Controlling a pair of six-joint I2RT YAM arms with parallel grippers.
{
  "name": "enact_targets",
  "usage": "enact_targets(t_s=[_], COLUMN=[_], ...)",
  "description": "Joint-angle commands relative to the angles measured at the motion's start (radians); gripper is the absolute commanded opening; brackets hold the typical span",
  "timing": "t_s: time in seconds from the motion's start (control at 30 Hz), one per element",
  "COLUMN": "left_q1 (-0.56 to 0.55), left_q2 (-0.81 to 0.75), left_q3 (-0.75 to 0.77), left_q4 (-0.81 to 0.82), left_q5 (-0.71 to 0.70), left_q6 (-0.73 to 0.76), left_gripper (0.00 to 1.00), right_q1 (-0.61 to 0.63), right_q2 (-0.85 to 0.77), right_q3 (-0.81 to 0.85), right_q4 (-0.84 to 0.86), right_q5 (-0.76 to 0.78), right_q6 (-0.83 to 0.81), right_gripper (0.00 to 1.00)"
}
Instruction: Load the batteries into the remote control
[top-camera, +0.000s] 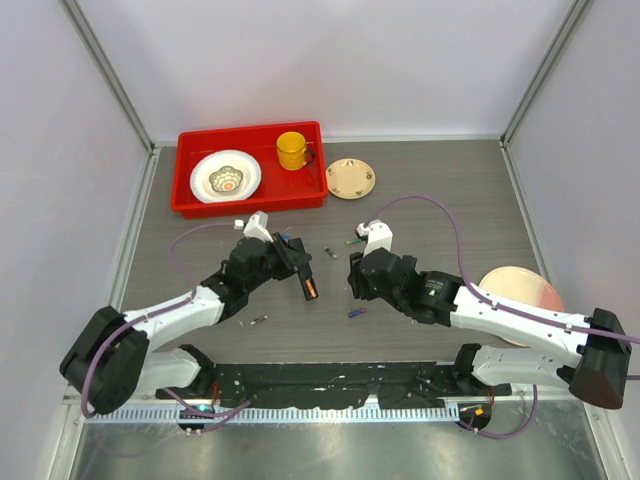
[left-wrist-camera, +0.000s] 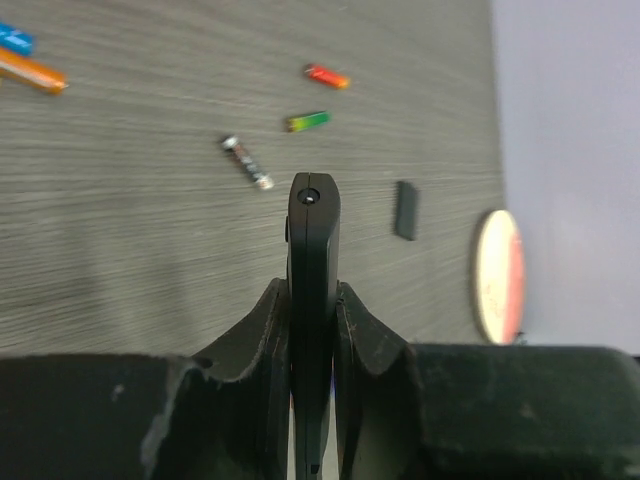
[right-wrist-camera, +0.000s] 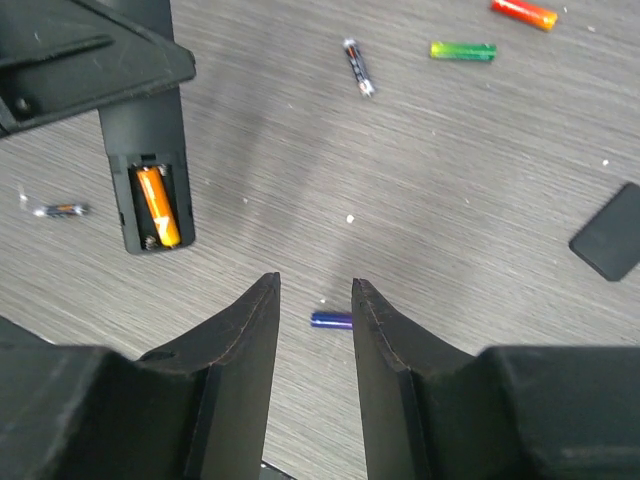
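My left gripper (left-wrist-camera: 313, 290) is shut on the black remote control (left-wrist-camera: 313, 230), which it holds edge-on above the table. In the right wrist view the remote (right-wrist-camera: 150, 140) shows its open compartment with an orange battery (right-wrist-camera: 157, 205) in it. My right gripper (right-wrist-camera: 315, 285) is open and holds nothing; a purple battery (right-wrist-camera: 330, 320) lies on the table below its fingertips. More batteries lie loose: green (right-wrist-camera: 462, 51), red (right-wrist-camera: 523, 12), a dark one (right-wrist-camera: 357, 67) and another (right-wrist-camera: 60, 210) at the left. The black back cover (right-wrist-camera: 608, 245) lies apart on the right.
A red tray (top-camera: 190, 195) at the back left holds a white dish (top-camera: 226, 177) and a yellow mug (top-camera: 292, 150). A beige saucer (top-camera: 350, 178) sits beside it. A pink plate (top-camera: 520, 285) lies under my right arm. Side walls enclose the table.
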Motion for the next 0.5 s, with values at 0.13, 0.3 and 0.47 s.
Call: enact_targets(t_s=[0.13,0.3,0.47], left_q1=[-0.010,-0.047,-0.092], left_q2=[0.122,0.201,0.326], left_q3=[0.158,0.300,0.452], left_q4=[-0.263,-0.418,-0.620], left_q5=[-0.136,-0.252,-0.308], left_q6=[0.140,0.204,0.252], left_gripper=[0.00,0.00,0.00], right_q1=[0.001,0.001,0.001], right_q2=[-0.044,-0.041,-0.032], right_q3=[-0.064,-0.087,-0.093], right_q4=[0.032,0.043,0.046], right_q5=[0.064,0.056,0.054], right_q6=[0.016,0.025,0.031], right_gripper=[0.40,0.40,0.40])
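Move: Below the open right hand, about 14 cm down, 2 cm back and 1 cm to its right, lies the purple battery. The compartment end of the remote control is roughly 10 cm to its left, 1 cm back and 5 cm lower; the black cover lies about 11 cm ahead and 15 cm right. From the left hand, which holds the remote, the purple battery is some 9 cm back, 15 cm right and 12 cm down; the grey battery lies 6 cm ahead and 8 cm right. Sinking about 3 cm and drifting some 2 cm to its right, the empty right hand comes down towards the purple battery and eases to a stop still above it, fingers staying partly open. Meanwhile the left hand keeps its grip on the remote and lowers it about 5 cm, working forward a little and rolling its left side up by some 25 degrees. ##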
